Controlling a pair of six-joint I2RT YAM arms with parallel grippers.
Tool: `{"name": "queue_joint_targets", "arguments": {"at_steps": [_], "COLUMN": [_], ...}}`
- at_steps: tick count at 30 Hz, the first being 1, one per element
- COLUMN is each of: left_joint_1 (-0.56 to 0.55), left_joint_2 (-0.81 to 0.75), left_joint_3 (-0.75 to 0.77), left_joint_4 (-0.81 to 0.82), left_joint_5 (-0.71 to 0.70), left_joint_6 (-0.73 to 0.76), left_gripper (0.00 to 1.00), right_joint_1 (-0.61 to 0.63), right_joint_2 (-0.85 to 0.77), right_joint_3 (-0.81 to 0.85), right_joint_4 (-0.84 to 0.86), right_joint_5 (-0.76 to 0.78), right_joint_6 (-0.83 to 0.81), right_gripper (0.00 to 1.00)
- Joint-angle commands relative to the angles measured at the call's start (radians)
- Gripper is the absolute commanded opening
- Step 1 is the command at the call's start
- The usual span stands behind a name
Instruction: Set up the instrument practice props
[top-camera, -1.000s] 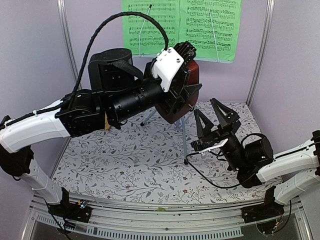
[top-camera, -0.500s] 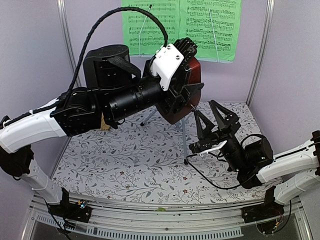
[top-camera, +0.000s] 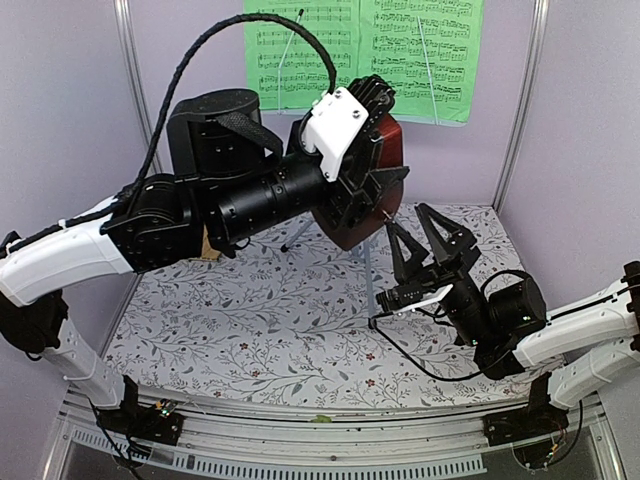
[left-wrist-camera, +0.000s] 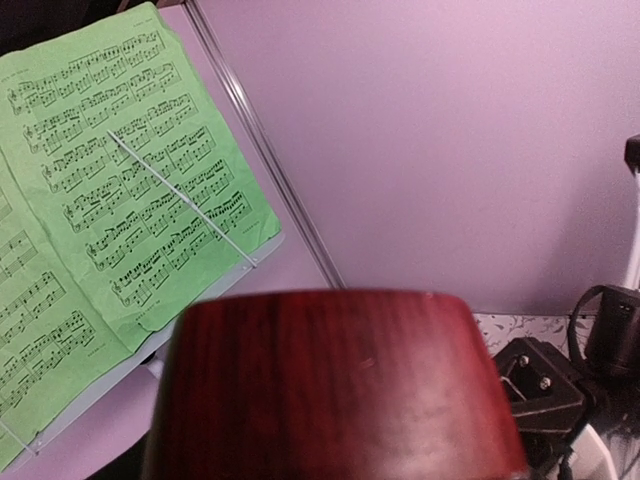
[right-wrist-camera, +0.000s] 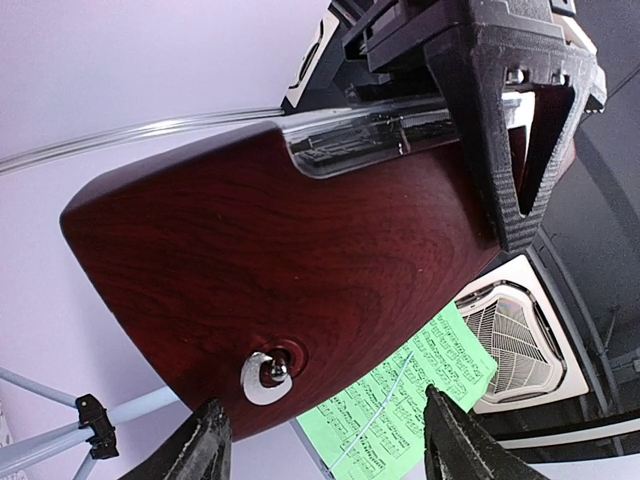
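Observation:
My left gripper (top-camera: 374, 150) is shut on the dark reddish-brown metronome (top-camera: 352, 228) and holds it tilted in the air, above the table's middle. The wood fills the bottom of the left wrist view (left-wrist-camera: 330, 390). From below, the right wrist view shows the metronome (right-wrist-camera: 280, 230) with its silver winding key (right-wrist-camera: 265, 375) and a left finger (right-wrist-camera: 510, 130) across its clear front. My right gripper (top-camera: 425, 232) stands open just below and right of it, empty; its fingertips (right-wrist-camera: 210, 445) frame the key. The green booklet (top-camera: 365, 50) stands open on the music stand, whose silver legs (top-camera: 368, 275) show beneath.
A floral cloth (top-camera: 250, 320) covers the table. Purple walls with metal corner posts (top-camera: 520, 110) close in the back and sides. A tan bit of mat (top-camera: 210, 245) peeks from behind the left arm. A black cable (top-camera: 420, 360) trails from the right wrist.
The left arm has shifted the metronome slightly up and right. The right gripper has eased a little lower and nearer, under the metronome.

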Motion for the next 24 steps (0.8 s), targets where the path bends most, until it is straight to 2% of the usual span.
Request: {"name": "queue_joint_targets", "arguments": {"at_steps": [1, 9, 24], "left_joint_1": [-0.015, -0.013, -0.002], "left_joint_2": [-0.002, 0.015, 0.036], "left_joint_3": [0.070, 0.092, 0.116], "left_joint_4": [0.067, 0.029, 0.003], "left_joint_5": [0.020, 0.043, 0.049], "left_joint_6": [-0.012, -0.042, -0.054], "left_gripper": [0.00, 0.00, 0.00], "right_joint_1": [0.008, 0.012, 0.034], "right_joint_2": [-0.002, 0.009, 0.002], "right_joint_3": [0.005, 0.012, 0.006], "right_joint_4": [0.077, 0.080, 0.064], "right_joint_5": [0.023, 0.020, 0.014], "right_joint_6": [-0.006, -0.021, -0.036], "right_gripper": [0.66, 0.62, 0.41]}}
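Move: The metronome's winding key lies about 3 cm to the right hand's left, 1 cm ahead and 1 cm above it, near the lower of its open fingertips. The metronome's body is centred some 7 cm left, 1 cm ahead and 5 cm up, with the music stand's sheets about 30 cm ahead, 3 cm left and 10 cm up. From the left hand, already gripping the metronome, the key is roughly 9 cm below, 2 cm right and 1 cm ahead. The right hand's lower fingertip comes up against the winding key as its fingers, pointing forward, left and up, close by about a third of their gap around it; this hand eases back and left under 1 cm. The left hand keeps its grip and brings the metronome about 1 cm to the right and slightly down, carrying the key in between those fingers, wrist barely tilting. ##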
